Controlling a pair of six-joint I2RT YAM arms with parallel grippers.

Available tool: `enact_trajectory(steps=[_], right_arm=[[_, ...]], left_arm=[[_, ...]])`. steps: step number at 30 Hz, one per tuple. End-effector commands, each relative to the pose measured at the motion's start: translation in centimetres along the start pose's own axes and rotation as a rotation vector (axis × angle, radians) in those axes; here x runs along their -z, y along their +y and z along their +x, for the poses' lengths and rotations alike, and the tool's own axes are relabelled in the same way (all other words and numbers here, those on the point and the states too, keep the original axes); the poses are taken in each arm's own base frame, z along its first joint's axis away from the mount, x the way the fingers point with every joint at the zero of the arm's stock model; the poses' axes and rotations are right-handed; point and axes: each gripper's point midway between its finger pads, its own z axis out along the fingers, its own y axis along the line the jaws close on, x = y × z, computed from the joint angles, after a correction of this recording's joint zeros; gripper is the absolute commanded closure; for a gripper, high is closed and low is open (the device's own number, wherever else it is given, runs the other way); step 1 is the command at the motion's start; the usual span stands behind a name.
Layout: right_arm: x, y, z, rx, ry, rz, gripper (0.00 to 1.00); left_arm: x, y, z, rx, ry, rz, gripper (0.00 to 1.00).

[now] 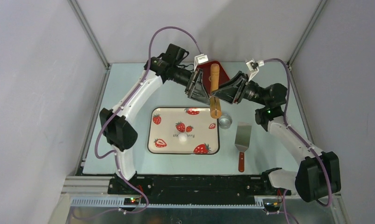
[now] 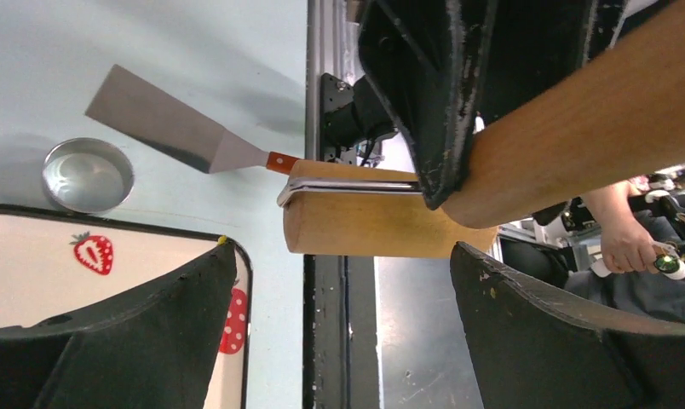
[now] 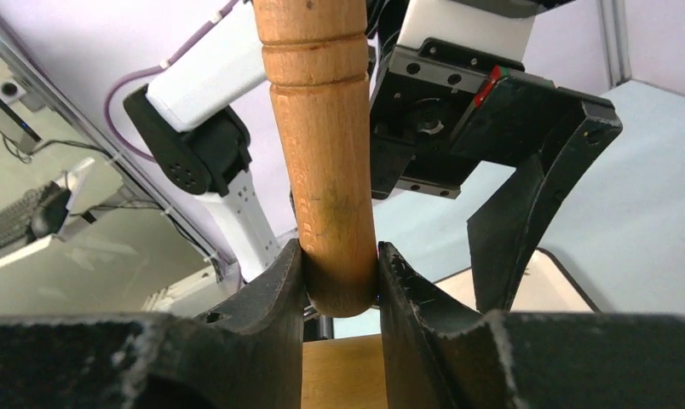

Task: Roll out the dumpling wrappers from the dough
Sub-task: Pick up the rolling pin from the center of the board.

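A wooden rolling pin [image 1: 215, 93] hangs above the far edge of the strawberry-print tray [image 1: 160, 116]. My right gripper [image 1: 219, 93] is shut on its handle [image 3: 322, 170], with the thick roller [image 3: 343, 375] just beyond the fingers. My left gripper [image 1: 204, 91] is open on the pin's other side. In the left wrist view the roller [image 2: 373, 223] lies just past my left gripper [image 2: 341, 264], touching neither finger. A small white lump of dough [image 1: 182, 138] sits in the middle of the tray. No dumpling wrappers are in view.
A small silvery cup [image 1: 225, 121] stands by the tray's right far corner. A metal spatula [image 1: 243, 140] with a red handle lies to its right. A dark red tray [image 1: 222, 70] lies at the back under the pin. Both forearms crowd the far middle.
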Motion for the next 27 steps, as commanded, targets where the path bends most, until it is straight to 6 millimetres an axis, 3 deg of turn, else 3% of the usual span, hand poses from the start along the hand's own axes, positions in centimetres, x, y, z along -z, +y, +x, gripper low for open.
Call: enact_trajectory(steps=[1, 4, 5, 8, 10, 14, 18, 23, 27], right_arm=[[0.3, 1.5, -1.4, 0.241, -0.008, -0.011, 1.00], [1.0, -1.1, 0.0, 0.258, 0.069, 0.101, 1.00], [1.0, -1.7, 0.3, 0.353, 0.094, 0.119, 1.00], [1.7, -4.6, 3.5, 0.412, 0.220, 0.221, 1.00], [1.5, -5.3, 6.0, 0.509, 0.315, 0.192, 1.00], [1.1, -5.0, 8.2, 0.522, 0.380, 0.151, 1.00], [0.8, -4.4, 8.2, 0.510, 0.372, 0.124, 1.00], [0.9, -4.2, 8.5, 0.509, 0.384, 0.125, 1.00], [0.6, -4.2, 8.9, 0.511, 0.389, 0.121, 1.00]], left_arm=[[0.8, 0.7, -0.4, -0.045, -0.010, -0.092, 0.00], [2.2, 1.8, 0.1, -0.070, -0.016, -0.176, 0.00], [3.0, 2.1, 0.3, -0.074, -0.025, -0.201, 0.00], [5.1, 2.9, 0.8, -0.072, -0.050, -0.254, 0.00], [6.6, 3.3, 0.8, -0.059, -0.080, -0.269, 0.00], [8.9, 2.8, -0.1, -0.069, -0.136, -0.284, 0.00], [8.5, 2.4, -0.3, -0.100, -0.122, -0.334, 0.02], [7.0, 3.3, 0.5, -0.085, -0.072, -0.402, 0.17], [5.4, 3.8, 0.9, -0.068, -0.037, -0.404, 0.37]])
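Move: Just to the left hand's right, some 3 cm off, roughly level with it and about 4 cm higher, is the rolling pin, already held in the right gripper. From the right hand, the strawberry tray's middle lies about 12 cm left, neither ahead nor back, some 36 cm below. On that same surface the dough ball is about 12 cm left and 3 cm back, and the metal cup some 5 cm right and 3 cm ahead. Lowering the rolling pin about 12 cm towards the strawberry tray, the right hand keeps its grip and tips its fingers some 30 degrees downward, so the handle end leans left. The left hand backs away left, forward and slightly down, turning counter-clockwise, then comes part-way back towards the pin as its open fingers start to close. ##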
